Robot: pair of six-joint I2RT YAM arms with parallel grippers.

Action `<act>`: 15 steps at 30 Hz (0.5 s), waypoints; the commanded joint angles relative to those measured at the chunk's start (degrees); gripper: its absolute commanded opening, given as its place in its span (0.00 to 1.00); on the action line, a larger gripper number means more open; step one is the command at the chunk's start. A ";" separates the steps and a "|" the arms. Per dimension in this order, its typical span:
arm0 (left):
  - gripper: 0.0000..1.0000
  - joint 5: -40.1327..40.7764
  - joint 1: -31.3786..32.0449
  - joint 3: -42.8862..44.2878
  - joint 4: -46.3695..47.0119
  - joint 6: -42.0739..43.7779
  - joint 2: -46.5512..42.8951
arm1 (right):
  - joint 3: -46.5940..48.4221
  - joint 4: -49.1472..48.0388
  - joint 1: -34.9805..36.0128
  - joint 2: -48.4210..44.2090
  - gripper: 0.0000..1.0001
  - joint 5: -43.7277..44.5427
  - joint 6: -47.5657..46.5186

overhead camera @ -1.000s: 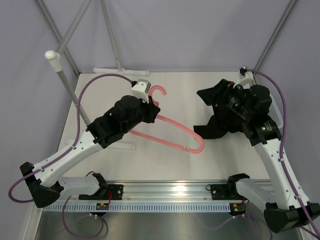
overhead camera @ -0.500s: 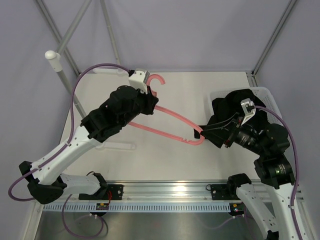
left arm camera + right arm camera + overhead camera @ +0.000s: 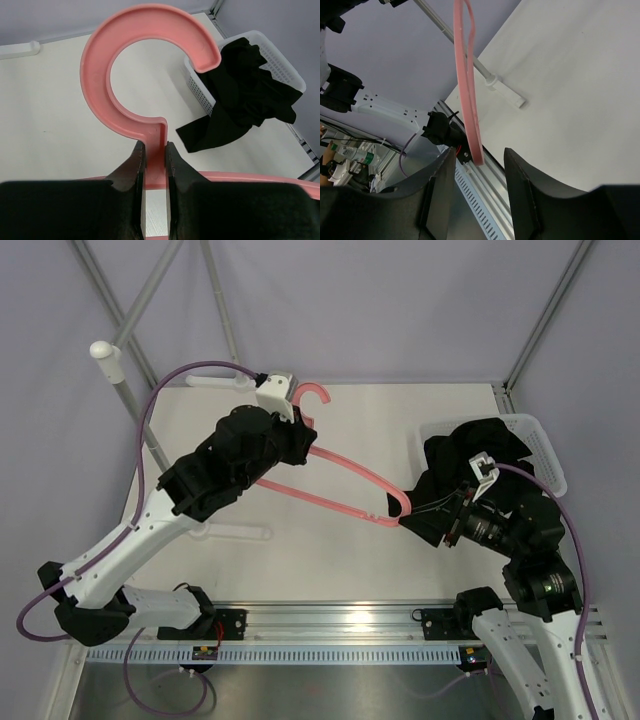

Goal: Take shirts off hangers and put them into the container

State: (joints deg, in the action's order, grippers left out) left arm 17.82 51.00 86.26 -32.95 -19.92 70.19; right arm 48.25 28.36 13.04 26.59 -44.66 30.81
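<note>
The pink hanger point(image 3: 345, 480) is bare and held slanting above the table. My left gripper point(image 3: 300, 432) is shut on its neck point(image 3: 155, 150), just below the curved hook point(image 3: 150, 30). The far end of the hanger point(image 3: 476, 150) lies between the fingers of my right gripper point(image 3: 479, 167), which stands open with a gap on each side. From above, the right gripper point(image 3: 412, 514) is at that end. The black shirt point(image 3: 470, 445) lies bunched in the white basket point(image 3: 548, 455) and spills over its near rim point(image 3: 200, 85) onto the table.
A white rack pole point(image 3: 130, 400) with a round knob rises at the far left, and its foot bracket point(image 3: 238, 531) lies on the table near the left arm. The metal rail point(image 3: 340, 620) runs along the near edge. Frame struts stand behind.
My right arm has left the shirt in the basket and swung toward the near edge and down to the hanger's far end, jaws narrowing around it. The left arm raised the hanger slightly.
</note>
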 commanded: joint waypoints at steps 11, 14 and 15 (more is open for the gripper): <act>0.00 -1.21 0.24 2.51 3.07 -0.91 0.39 | -1.23 -1.38 0.32 -0.40 0.00 -0.51 -0.75; 0.00 -1.30 0.24 1.99 2.45 -1.26 -0.58 | -0.53 -1.99 0.32 0.04 0.00 0.19 -1.36; 0.00 -1.65 0.24 1.81 2.54 -1.43 -0.85 | -0.09 -1.82 0.23 0.39 0.00 1.06 -1.45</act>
State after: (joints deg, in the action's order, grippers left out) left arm 17.80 50.92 86.46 -33.04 -19.99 71.20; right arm 46.28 28.32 13.04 25.93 -44.40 30.00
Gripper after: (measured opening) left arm 0.148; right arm 0.030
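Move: The right hand is open at the near end of the pink hanger's bend: it is about 1 cm to the left of the finger pads and 1 cm below them. The black shirt's loose tail hangs some 13 cm ahead of this hand, 7 cm to its right and 30 cm below; the container is about 27 cm ahead, 24 cm right and 28 cm down. From the left hand, the same hanger end is roughly 14 cm back, 24 cm right and 6 cm lower. Sinking only about 1 cm and otherwise staying in place, fingers still aimed to the left, the right hand shuts from half open to nearly closed and pinches the hanger's near end between its fingertips. The left hand stays put high up and keeps its grip on the hanger's neck just under the hook. ##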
